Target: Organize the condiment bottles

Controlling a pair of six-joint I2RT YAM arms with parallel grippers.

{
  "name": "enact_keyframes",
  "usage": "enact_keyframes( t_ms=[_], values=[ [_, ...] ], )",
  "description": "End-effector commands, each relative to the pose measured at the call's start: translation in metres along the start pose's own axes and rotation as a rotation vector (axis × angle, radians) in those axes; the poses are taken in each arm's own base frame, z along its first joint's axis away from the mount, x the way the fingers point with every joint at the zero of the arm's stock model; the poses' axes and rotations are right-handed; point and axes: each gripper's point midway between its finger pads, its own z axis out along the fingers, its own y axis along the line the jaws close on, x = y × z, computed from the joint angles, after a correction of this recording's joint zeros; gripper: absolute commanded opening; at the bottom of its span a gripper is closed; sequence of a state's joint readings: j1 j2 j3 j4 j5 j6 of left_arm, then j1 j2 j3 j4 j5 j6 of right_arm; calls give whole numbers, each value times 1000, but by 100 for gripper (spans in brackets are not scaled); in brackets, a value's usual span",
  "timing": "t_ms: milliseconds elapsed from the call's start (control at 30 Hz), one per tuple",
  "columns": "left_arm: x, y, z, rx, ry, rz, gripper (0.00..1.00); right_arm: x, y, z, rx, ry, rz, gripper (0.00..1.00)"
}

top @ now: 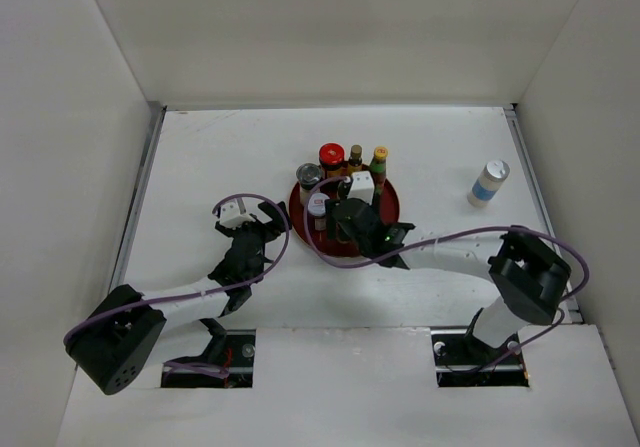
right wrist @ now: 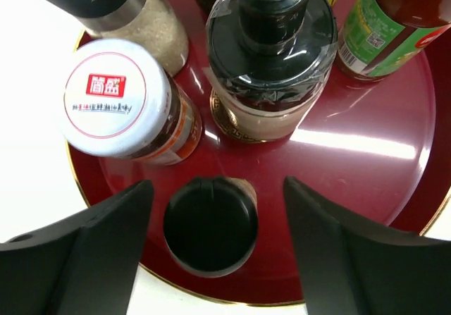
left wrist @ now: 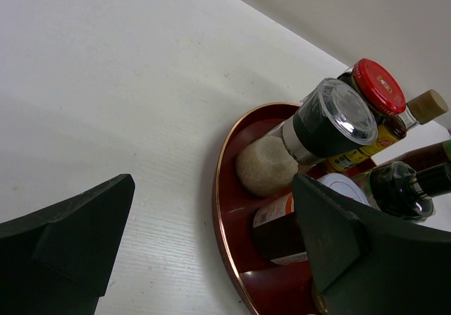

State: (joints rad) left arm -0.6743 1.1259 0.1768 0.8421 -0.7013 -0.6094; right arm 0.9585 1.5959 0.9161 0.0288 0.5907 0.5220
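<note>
Several condiment bottles stand on the red round tray [top: 389, 207]: a red-capped jar [top: 331, 155], a grey-lidded grinder [top: 309, 176], a white-lidded jar [top: 318, 205] and two yellow-capped sauce bottles [top: 379, 156]. A white blue-banded shaker [top: 489, 182] stands alone on the table at the right. My right gripper [top: 350, 215] is open over the tray's near side. In the right wrist view its fingers straddle a small black-capped jar [right wrist: 210, 225] without touching it. My left gripper [top: 252, 229] is open and empty just left of the tray.
In the left wrist view the tray rim [left wrist: 224, 209] lies close to my right finger [left wrist: 338, 237], with the grinder [left wrist: 328, 121] and red-capped jar [left wrist: 377, 86] behind. White walls enclose the table on three sides.
</note>
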Motion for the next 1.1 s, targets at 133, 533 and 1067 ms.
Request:
enact_keyframes(
  t_ms=[133,533,1067],
  values=[
    [-15,-11,2,29,-44,-53,98,-68,1,-43,-73,-151,73,99],
    [-17,-18,-2,50,-46,-65,97,-169,-246,-93,489,-465,378,100],
    [-7,-18,1,46,-19,-53,98,-154,-391,-47,779,-287,376,100]
  ],
)
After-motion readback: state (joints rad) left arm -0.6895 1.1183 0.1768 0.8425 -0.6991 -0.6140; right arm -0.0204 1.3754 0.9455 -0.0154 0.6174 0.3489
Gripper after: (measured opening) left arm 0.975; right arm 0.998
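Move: The white can stands about 38 cm to the right hand's right and 12 cm ahead, roughly level with it in height. Between that hand's opening fingers is the small black-capped bottle on the red plate; the taller black-lidded bottle is 7 cm ahead and 1 cm right, the white-lidded jar 7 cm left and 4 cm ahead. From the left hand the can is some 62 cm right and 6 cm ahead. Right hand opens fully, rises off the small bottle and swings almost 40 cm right towards the white can. ##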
